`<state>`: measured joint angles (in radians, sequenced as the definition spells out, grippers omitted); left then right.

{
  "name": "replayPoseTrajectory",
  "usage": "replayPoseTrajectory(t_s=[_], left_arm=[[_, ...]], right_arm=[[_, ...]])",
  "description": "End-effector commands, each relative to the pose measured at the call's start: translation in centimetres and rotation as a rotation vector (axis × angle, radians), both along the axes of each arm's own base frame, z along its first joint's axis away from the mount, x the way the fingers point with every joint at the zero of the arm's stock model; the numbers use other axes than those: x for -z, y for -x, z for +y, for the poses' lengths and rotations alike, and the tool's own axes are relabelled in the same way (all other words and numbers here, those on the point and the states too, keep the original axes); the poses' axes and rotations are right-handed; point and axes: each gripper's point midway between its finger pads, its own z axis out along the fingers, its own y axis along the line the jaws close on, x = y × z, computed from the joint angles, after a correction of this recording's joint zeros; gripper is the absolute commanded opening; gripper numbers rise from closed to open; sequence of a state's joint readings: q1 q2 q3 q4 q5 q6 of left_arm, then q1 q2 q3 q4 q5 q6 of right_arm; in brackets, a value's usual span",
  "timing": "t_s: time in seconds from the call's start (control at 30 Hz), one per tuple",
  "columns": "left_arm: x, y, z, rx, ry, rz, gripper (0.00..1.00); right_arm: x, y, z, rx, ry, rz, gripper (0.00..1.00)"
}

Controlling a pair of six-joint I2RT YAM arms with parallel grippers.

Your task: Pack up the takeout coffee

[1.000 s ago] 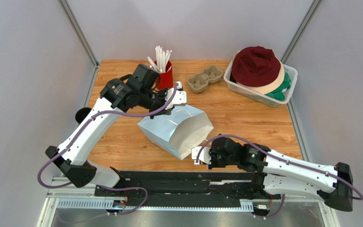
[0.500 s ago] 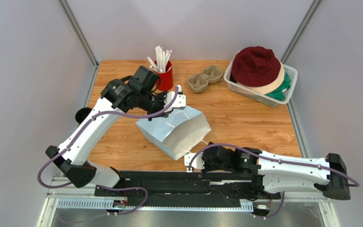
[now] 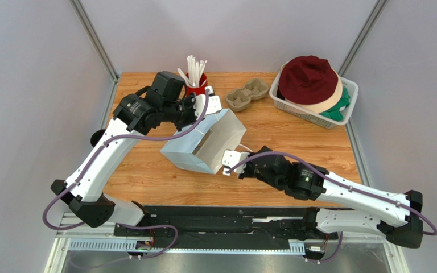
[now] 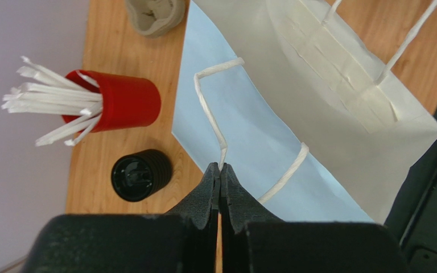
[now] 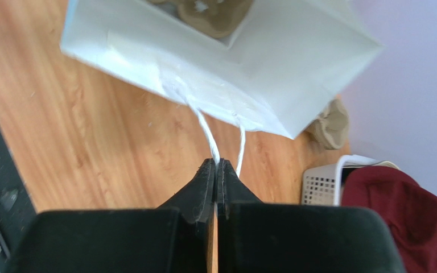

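Note:
A white paper bag point(image 3: 203, 145) stands tilted mid-table, its mouth turned to the near right. My left gripper point(image 3: 212, 105) is shut on the far twine handle point(image 4: 209, 108); the left wrist view shows the cord pinched at the tips point(image 4: 221, 166). My right gripper point(image 3: 229, 165) is shut on the near handle point(image 5: 206, 133), cord between the tips point(image 5: 216, 162). The takeout coffee is not clearly in view. A brown shape point(image 5: 209, 14) shows in the bag's mouth; I cannot tell what it is.
A red cup of white straws point(image 3: 198, 91) stands behind the bag. A pulp cup carrier point(image 3: 247, 95) lies to its right. A white basket point(image 3: 340, 116) with a dark red hat point(image 3: 309, 77) fills the back right corner. A squat black round piece point(image 4: 141, 175) sits left of the bag.
The right gripper swung from the front edge up and toward the bag, keeping the near handle. The left gripper pulled its handle farther back. The bag rose more upright and its mouth spread.

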<state>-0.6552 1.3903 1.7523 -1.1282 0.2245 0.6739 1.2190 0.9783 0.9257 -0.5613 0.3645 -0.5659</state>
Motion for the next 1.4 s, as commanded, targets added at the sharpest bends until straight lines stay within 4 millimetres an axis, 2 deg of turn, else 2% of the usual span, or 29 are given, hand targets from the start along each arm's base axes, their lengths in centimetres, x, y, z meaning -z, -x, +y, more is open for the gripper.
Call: replayPoseTrajectory(t_s=[0.0, 0.13, 0.27, 0.53, 0.7, 0.83, 1.0, 1.1, 1.37], left_arm=[[-3.2, -2.5, 1.7, -0.150, 0.037, -0.147, 0.01], [-4.0, -4.5, 3.4, -0.271, 0.049, -0.221, 0.04], [-5.1, -5.6, 4.8, -0.353, 0.082, -0.260, 0.05], [-6.6, -6.3, 5.3, -0.395, 0.120, -0.323, 0.05], [-6.2, -6.4, 4.7, -0.362, 0.113, -0.302, 0.05], [-6.8, -5.9, 4.2, -0.316, 0.112, -0.299, 0.05], [-7.7, -4.9, 3.5, -0.252, 0.107, -0.305, 0.05], [-7.5, -4.6, 2.4, -0.214, 0.092, -0.310, 0.05], [-7.3, -5.9, -1.2, -0.176, 0.108, -0.291, 0.04]], right_arm=[[-5.1, -2.5, 0.9, 0.053, -0.110, -0.095, 0.00], [-7.8, -3.6, 1.9, 0.095, -0.179, -0.119, 0.00], [-9.3, -4.4, 2.5, 0.128, -0.207, -0.129, 0.00], [-12.1, -6.7, 1.7, 0.257, -0.268, -0.177, 0.00], [-14.1, -6.9, 0.9, 0.287, -0.317, -0.192, 0.00], [-15.6, -6.9, -0.7, 0.309, -0.356, -0.201, 0.00], [-15.6, -7.1, -2.4, 0.324, -0.371, -0.199, 0.00], [-15.1, -7.2, -3.1, 0.334, -0.378, -0.191, 0.00], [-15.6, -8.4, -6.3, 0.419, -0.397, -0.215, 0.00]])
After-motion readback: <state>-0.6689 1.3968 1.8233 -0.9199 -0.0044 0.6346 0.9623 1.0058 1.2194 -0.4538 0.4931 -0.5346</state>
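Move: Each hand already pinches a rope handle of the tipped paper bag: its middle is about 4 cm back, 1 cm left and 14 cm below the left hand, and about 4 cm ahead, 12 cm left and 5 cm below the right. From the left hand, the red straw cup stands roughly 24 cm ahead and 2 cm left, the black lids 21 cm ahead and 13 cm left, and the spare cup carrier 24 cm ahead and 17 cm right, all nearly 30 cm lower. The right hand does most of the lifting, drawing its handle up about 14 cm and forward some 8 cm, first drifting slightly left and then swinging back right, away from the left hand, while the wrist rolls and turns clockwise, some 30 degrees in all. The left hand keeps the other handle between its nearly shut fingertips as it goes forward and left, tilting its fingers up and turning counter-clockwise, then rises a little more and comes back right, ending about 5 cm farther out and 6 cm higher, so that the two hands bring the bag's mouth up between them. ##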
